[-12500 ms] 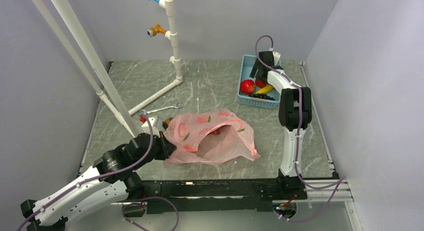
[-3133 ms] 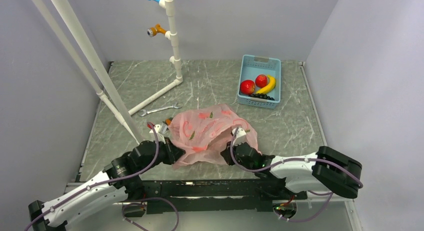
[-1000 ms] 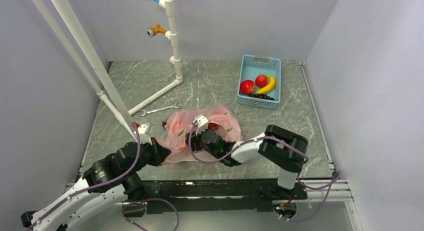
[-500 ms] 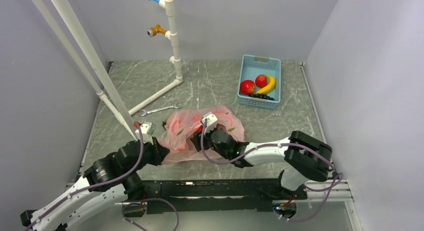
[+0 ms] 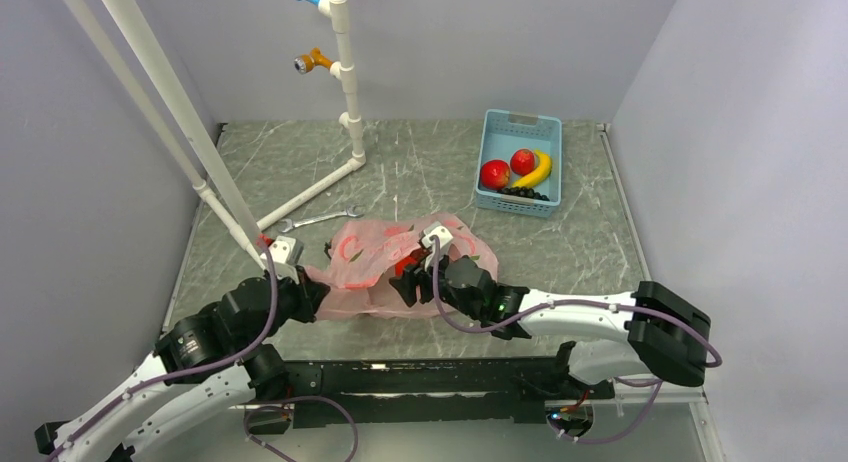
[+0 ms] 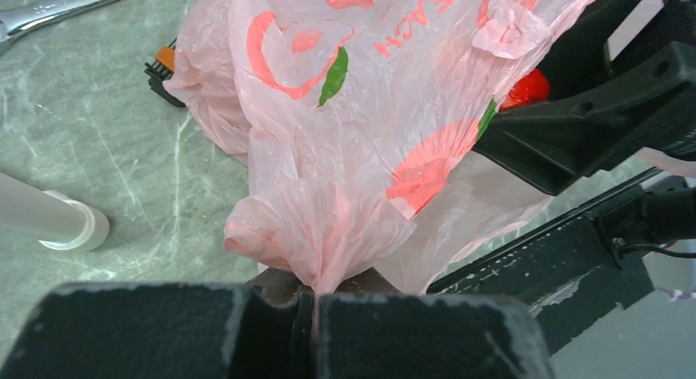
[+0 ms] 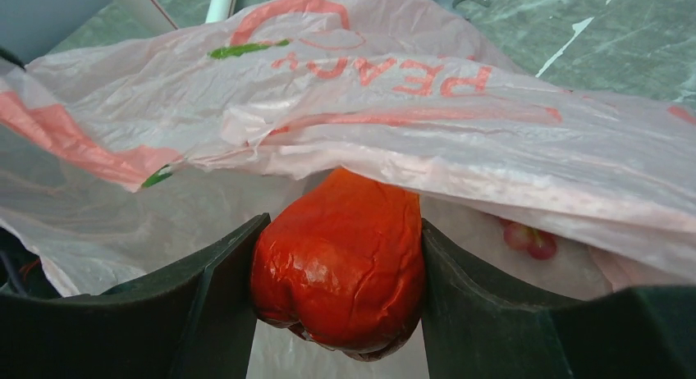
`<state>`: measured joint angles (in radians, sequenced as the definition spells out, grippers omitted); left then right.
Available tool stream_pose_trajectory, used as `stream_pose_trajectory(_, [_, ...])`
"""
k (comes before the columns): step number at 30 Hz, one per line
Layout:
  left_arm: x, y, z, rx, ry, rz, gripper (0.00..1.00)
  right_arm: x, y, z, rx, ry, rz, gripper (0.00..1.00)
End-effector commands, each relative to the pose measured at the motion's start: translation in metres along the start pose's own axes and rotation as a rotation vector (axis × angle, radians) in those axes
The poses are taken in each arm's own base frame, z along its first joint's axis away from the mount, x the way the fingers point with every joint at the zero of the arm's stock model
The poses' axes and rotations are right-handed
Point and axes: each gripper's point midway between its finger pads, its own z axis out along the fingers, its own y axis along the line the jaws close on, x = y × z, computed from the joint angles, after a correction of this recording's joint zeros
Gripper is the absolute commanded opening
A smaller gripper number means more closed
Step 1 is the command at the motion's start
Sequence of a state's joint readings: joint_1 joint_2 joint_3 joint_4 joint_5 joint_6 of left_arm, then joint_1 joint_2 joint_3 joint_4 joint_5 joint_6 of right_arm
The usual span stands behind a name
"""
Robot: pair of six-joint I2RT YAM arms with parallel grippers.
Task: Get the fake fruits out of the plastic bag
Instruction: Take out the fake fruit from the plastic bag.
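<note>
The pink plastic bag [image 5: 362, 254] lies crumpled on the table's near middle. My left gripper [image 5: 312, 294] is shut on a bunched corner of the plastic bag [image 6: 353, 133], the film pinched between the jaws of this gripper [image 6: 314, 301]. At the bag's mouth on the right, my right gripper [image 5: 410, 278] is shut on a glossy red fake fruit [image 5: 405, 267]. In the right wrist view that fruit [image 7: 341, 260] fills the gap of the gripper [image 7: 338, 293], just under the bag's upper film [image 7: 410, 108]. A few reddish grapes [image 7: 525, 237] lie deeper inside.
A blue basket [image 5: 522, 119] at the back right holds two red fruits, a banana and black grapes. A wrench [image 5: 318, 219] lies behind the bag. White pipe framing [image 5: 345, 82] stands at the back left. A small orange-black object [image 6: 162, 67] lies against the bag.
My right gripper has drawn back to the right, out toward the bag's mouth, with the red fruit between its jaws. The left gripper has kept its pinch on the bag.
</note>
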<state>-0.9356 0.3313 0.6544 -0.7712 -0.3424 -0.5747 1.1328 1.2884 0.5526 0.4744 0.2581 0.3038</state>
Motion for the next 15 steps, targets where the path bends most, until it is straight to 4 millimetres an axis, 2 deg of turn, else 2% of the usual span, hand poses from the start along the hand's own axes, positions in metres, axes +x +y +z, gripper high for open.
stream_pose_trajectory(1, [-0.013, 0.003, 0.003, -0.033, -0.031, 0.054, 0.0, -0.021, 0.016, -0.006, -0.07, -0.019, 0.001, 0.0])
stream_pose_trajectory(5, [-0.01, 0.0, 0.009, -0.013, -0.043, 0.057, 0.0, -0.03, 0.029, -0.017, -0.141, -0.027, 0.007, 0.0])
stream_pose_trajectory(8, [-0.01, -0.001, 0.011, -0.005, -0.057, 0.061, 0.0, -0.044, 0.033, -0.032, -0.172, -0.05, 0.01, 0.0])
stream_pose_trajectory(15, [-0.02, -0.001, 0.005, -0.025, -0.027, 0.15, 0.0, -0.091, 0.017, -0.066, -0.091, -0.151, 0.025, 0.0])
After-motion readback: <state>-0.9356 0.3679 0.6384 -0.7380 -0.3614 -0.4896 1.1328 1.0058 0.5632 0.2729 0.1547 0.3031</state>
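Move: The red fruit is already in the right hand, its tip still under the bag's upper flap. The blue basket it is bound for lies about 29 cm ahead, 25 cm to the right and some 10 cm below, with the red apple in its near left part, roughly 26 ahead and 20 right of the hand. Red grapes in the bag are about 9 cm ahead, 5 right and 11 below. From the left hand the basket is some 35 cm ahead, 43 right and 15 below. The right hand keeps the red fruit between its fingers and first backs out of the bag mouth almost level, about 3 cm back towards its base in all, then mainly lifts, gaining speed to some 6 cm up while it drifts about 2 cm to the right and turns slightly counter-clockwise. The left hand goes on pinching the bag's gathered left edge shut between its fingers, nearly in place, so that the bag is held while the fruit is drawn out. ##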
